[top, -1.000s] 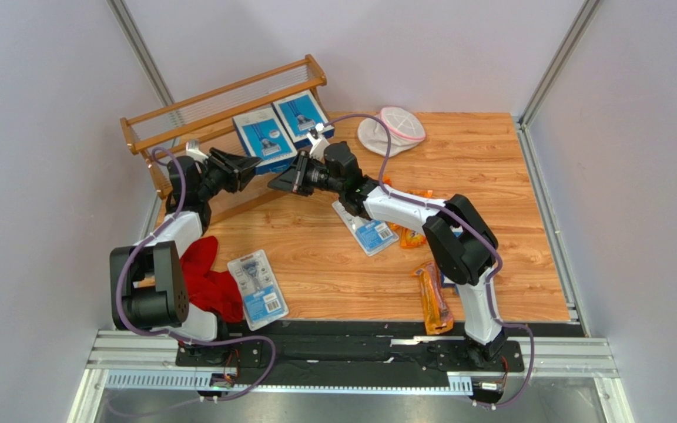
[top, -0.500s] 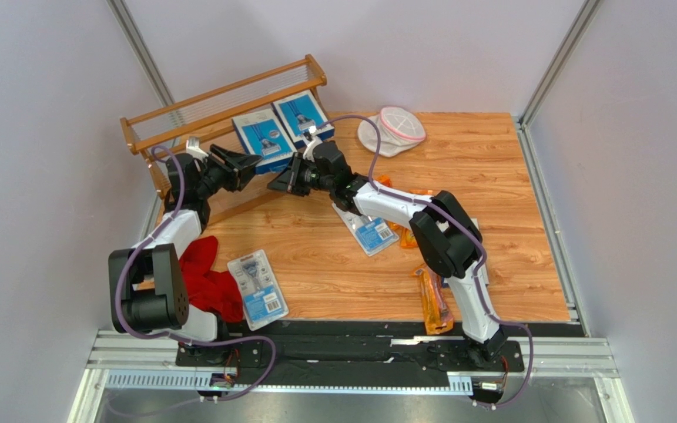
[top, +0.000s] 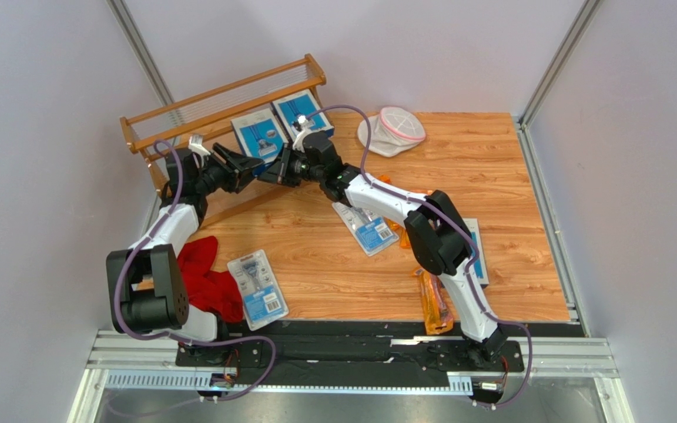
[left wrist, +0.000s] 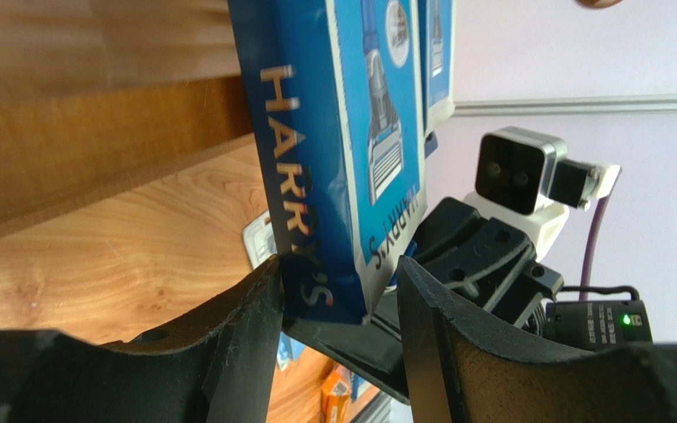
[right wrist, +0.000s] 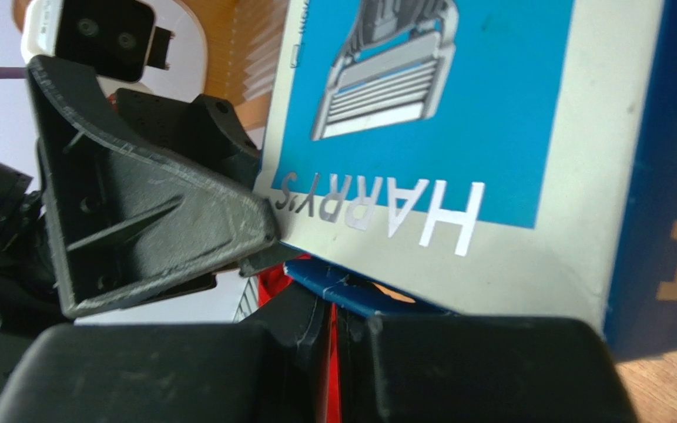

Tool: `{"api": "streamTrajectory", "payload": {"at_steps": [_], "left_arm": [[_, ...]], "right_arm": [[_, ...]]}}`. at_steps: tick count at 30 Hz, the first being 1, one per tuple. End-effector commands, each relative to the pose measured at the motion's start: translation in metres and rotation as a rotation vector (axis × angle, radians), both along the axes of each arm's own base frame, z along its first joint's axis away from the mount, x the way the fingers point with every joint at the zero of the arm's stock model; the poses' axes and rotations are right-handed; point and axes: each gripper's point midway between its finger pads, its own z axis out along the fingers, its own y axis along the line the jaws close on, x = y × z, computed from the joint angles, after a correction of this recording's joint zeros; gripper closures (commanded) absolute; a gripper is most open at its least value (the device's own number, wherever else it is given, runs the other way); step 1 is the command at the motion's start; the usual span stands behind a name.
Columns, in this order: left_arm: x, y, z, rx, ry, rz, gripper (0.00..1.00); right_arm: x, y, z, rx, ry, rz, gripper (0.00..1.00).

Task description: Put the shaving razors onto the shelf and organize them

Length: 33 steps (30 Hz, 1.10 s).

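Note:
Two flat blue razor boxes [top: 258, 134] [top: 300, 113] lean on the lower tier of the brown wooden shelf [top: 227, 97]. My left gripper [top: 247, 164] is open around the bottom corner of the left box [left wrist: 333, 132]. One finger [left wrist: 254, 308] touches the box and the other stands off it. My right gripper [top: 273, 170] is shut, with its tips [right wrist: 338, 317] pressed under that box's lower edge [right wrist: 457, 132]. On the table lie clear blister packs [top: 258, 289] [top: 367, 227] and orange bags [top: 435, 304] [top: 408, 236].
A red cloth [top: 210, 282] lies by the left arm's base. A round white pouch with pink trim [top: 392, 129] sits at the back. A third blue razor box is partly under the right arm. The two grippers nearly touch in front of the shelf.
My left gripper's jaws have spread wider around the box corner. The right gripper has slid left and back, up to that box, and both boxes still lean on the shelf.

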Motion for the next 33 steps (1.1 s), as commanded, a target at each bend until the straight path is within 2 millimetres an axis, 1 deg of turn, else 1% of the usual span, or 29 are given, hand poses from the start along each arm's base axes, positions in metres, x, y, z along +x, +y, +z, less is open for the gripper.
{"api": "streamTrajectory", "payload": {"at_steps": [1,3,4,5,6,8,9,10,11,12,13,15,17,18,20,21,23,24,25,26,28,29,30,31,32,33], "left_arm": [[-0.009,-0.001,0.008,0.051,-0.028,-0.058,0.43],[-0.014,-0.001,0.008,0.067,-0.028,-0.063,0.42],[-0.018,-0.001,0.003,0.081,-0.014,-0.068,0.42],[-0.02,-0.001,0.002,0.092,-0.014,-0.068,0.42],[-0.024,0.0,0.007,0.104,-0.029,-0.064,0.42],[-0.031,0.0,0.004,0.128,-0.031,-0.067,0.41],[-0.035,0.0,0.011,0.144,-0.053,-0.065,0.41],[-0.039,0.001,0.009,0.158,-0.045,-0.068,0.41],[-0.042,0.001,0.012,0.168,-0.054,-0.065,0.41],[-0.045,0.001,0.02,0.179,-0.083,-0.065,0.41],[-0.051,0.0,0.016,0.183,-0.061,-0.073,0.41],[-0.059,-0.003,0.022,0.187,-0.076,-0.082,0.41],[-0.069,-0.003,0.021,0.201,-0.062,-0.09,0.41],[-0.075,-0.003,0.026,0.214,-0.077,-0.088,0.41],[-0.087,-0.003,0.023,0.235,-0.057,-0.092,0.41],[-0.098,-0.004,0.024,0.257,-0.058,-0.096,0.41],[-0.109,-0.002,0.02,0.281,-0.047,-0.086,0.41],[-0.12,-0.003,0.024,0.297,-0.06,-0.086,0.4],[-0.127,-0.002,0.019,0.305,-0.049,-0.081,0.4],[-0.135,-0.003,0.025,0.316,-0.079,-0.077,0.4],[-0.148,-0.003,0.017,0.333,-0.056,-0.079,0.4],[-0.154,-0.003,0.019,0.344,-0.072,-0.074,0.4],[-0.161,-0.003,0.014,0.354,-0.056,-0.083,0.4],[-0.164,-0.004,0.01,0.356,-0.048,-0.085,0.4],[-0.168,-0.005,0.01,0.361,-0.054,-0.088,0.4],[-0.172,-0.005,0.004,0.362,-0.035,-0.096,0.4]], "right_arm": [[0.013,0.008,0.008,0.008,-0.048,-0.018,0.93],[0.016,0.008,0.008,0.003,-0.048,-0.022,0.93],[0.017,0.011,0.01,0.007,-0.052,-0.021,0.93],[0.019,0.011,0.007,0.002,-0.047,-0.022,0.93],[0.02,0.011,0.008,0.003,-0.049,-0.022,0.93],[0.021,0.011,0.009,0.005,-0.048,-0.022,0.93],[0.022,0.01,0.011,0.007,-0.054,-0.023,0.92],[0.022,0.01,0.012,0.006,-0.057,-0.026,0.93],[0.022,0.009,0.016,0.009,-0.064,-0.027,0.93],[0.022,0.009,0.017,0.01,-0.066,-0.028,0.93],[0.023,0.009,0.018,0.009,-0.069,-0.034,0.92],[0.025,0.009,0.02,0.011,-0.072,-0.037,0.92],[0.028,0.009,0.02,0.012,-0.069,-0.042,0.92],[0.03,0.011,0.022,0.016,-0.074,-0.045,0.92],[0.032,0.012,0.023,0.013,-0.073,-0.045,0.92],[0.033,0.013,0.023,0.014,-0.074,-0.047,0.92],[0.036,0.012,0.023,0.013,-0.075,-0.054,0.92],[0.037,0.011,0.023,0.012,-0.075,-0.059,0.92],[0.039,0.011,0.023,0.017,-0.076,-0.064,0.92],[0.039,0.011,0.025,0.022,-0.074,-0.067,0.92],[0.042,0.011,0.024,0.027,-0.069,-0.067,0.92],[0.042,0.011,0.024,0.029,-0.069,-0.067,0.92],[0.041,0.012,0.023,0.03,-0.065,-0.063,0.92],[0.041,0.012,0.026,0.032,-0.069,-0.063,0.92],[0.041,0.011,0.023,0.029,-0.065,-0.064,0.92],[0.04,0.011,0.023,0.029,-0.065,-0.064,0.92]]}}
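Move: The boxed razor leaning on the shelf has its lower edge at both hands: its middle is about 8 cm ahead of the left hand, 1 cm right and 4 cm up, and about 10 cm ahead of the right hand, 1 cm left and 5 cm up. The other boxed razor lies some 15 cm ahead of the right hand, 9 cm right and 6 cm up. The near blister pack lies on the table 26 cm back from the left hand, 4 cm right, 20 cm below. The left hand, its half-open fingers still around the box's near lower corner, dips a centimetre and comes free, then draws back about 15 cm from the shelf, rising slightly and rolling its left side up some 20 degrees. The right hand, fingers kept shut, stays at the box's lower edge and hang tab and pushes forward about 3 cm towards the shelf, dipping briefly at first. ##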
